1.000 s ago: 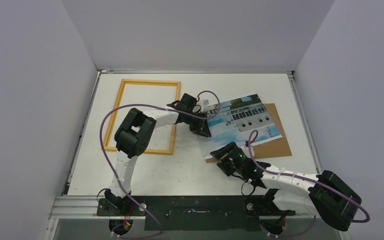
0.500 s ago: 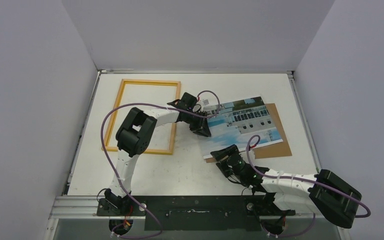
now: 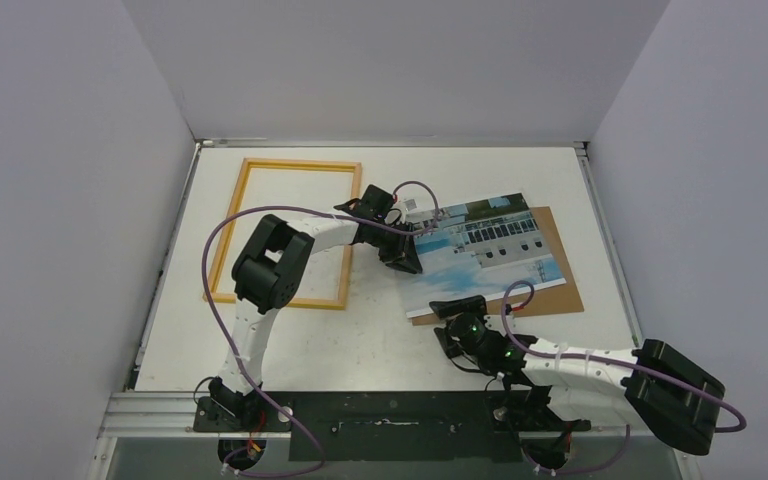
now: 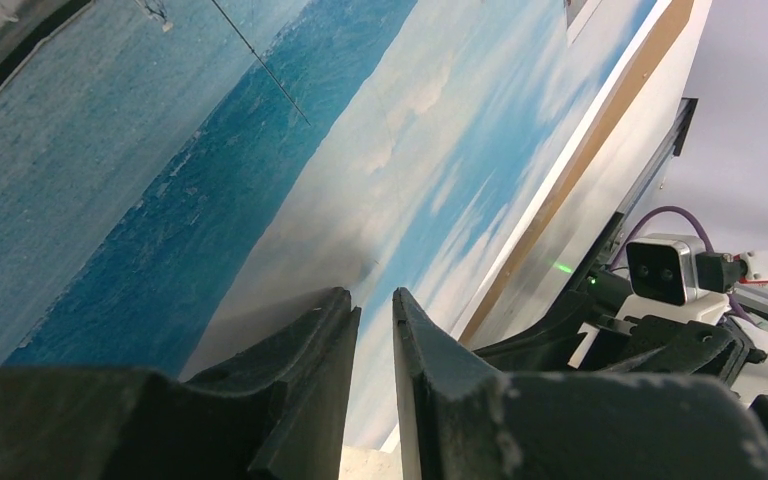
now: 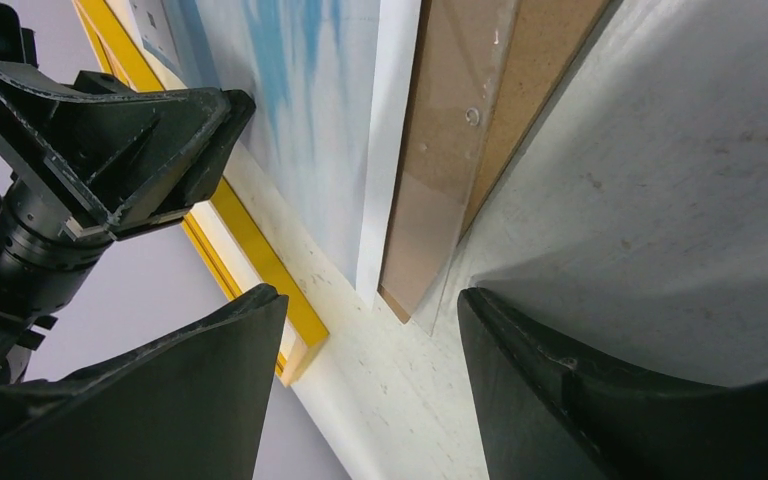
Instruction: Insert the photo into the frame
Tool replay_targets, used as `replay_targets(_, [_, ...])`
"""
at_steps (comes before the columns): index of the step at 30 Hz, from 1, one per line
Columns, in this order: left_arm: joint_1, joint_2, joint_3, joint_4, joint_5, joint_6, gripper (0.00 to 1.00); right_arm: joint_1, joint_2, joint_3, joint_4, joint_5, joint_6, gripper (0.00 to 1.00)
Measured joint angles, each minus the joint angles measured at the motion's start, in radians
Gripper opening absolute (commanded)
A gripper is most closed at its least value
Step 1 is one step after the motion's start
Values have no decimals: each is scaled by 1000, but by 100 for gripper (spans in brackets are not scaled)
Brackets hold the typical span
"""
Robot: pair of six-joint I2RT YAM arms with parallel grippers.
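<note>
The photo (image 3: pixel 485 250) lies face up, slightly askew, on a brown backing board (image 3: pixel 560 292) right of centre. The yellow-bordered frame (image 3: pixel 230 225) lies flat to the left with nothing inside it. My left gripper (image 3: pixel 407 258) is at the photo's left edge. In the left wrist view its fingertips (image 4: pixel 372 298) are a narrow slit apart against the blue-and-white print (image 4: pixel 260 150), with nothing pinched between them. My right gripper (image 3: pixel 447 322) stands open over bare table just short of the photo's near-left corner. The photo's white edge (image 5: pixel 390 150) and the frame's corner (image 5: pixel 295 320) lie beyond its jaws (image 5: pixel 370 300).
The board (image 5: pixel 530 70) sticks out past the photo on the near and right sides, with what looks like a clear sheet (image 5: pixel 440 210) on it. Grey walls close in the table on three sides. My left arm's elbow (image 3: pixel 270 262) hangs over the frame.
My right gripper has turned near the photo's near-left corner. The photo has turned slightly. The left gripper has stayed in place.
</note>
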Motion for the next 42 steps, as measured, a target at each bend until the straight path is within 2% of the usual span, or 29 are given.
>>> replay_targets(18, [6, 11, 0, 3, 22, -15, 23, 15, 98, 38, 61, 58, 46, 63])
replay_targets(32, [6, 32, 14, -5, 45, -38, 23, 32, -2, -91, 200, 168, -172, 53])
replay_targets(37, [6, 34, 15, -5, 46, -39, 23, 36, -2, -103, 230, 168, -242, 41])
replay_targets(42, [6, 35, 15, -5, 45, -39, 23, 37, -14, -109, 226, 167, -277, 38])
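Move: The near-left corner of the stack, where the photo, clear sheet and backing board meet, lies about 3 cm to the right hand's left, level with it and roughly 2 cm below. The photo's middle is some 15 cm ahead of that hand and 9 cm to its right. From the left hand, poised on the photo's left part, the corner is about 12 cm back and 1 cm right, and the photo's middle about 15 cm right and 2 cm ahead. The right fingers close in on the near-left corner, one tip coming up against the near edge of the clear sheet and board and the other over the photo's margin. The hand first eases about 1.5 cm forward and slightly left, then slides 2 cm right, tipping up some 15 degrees as the gap narrows by over a third. The left fingertips keep resting on the photo, sinking half a centimetre. ##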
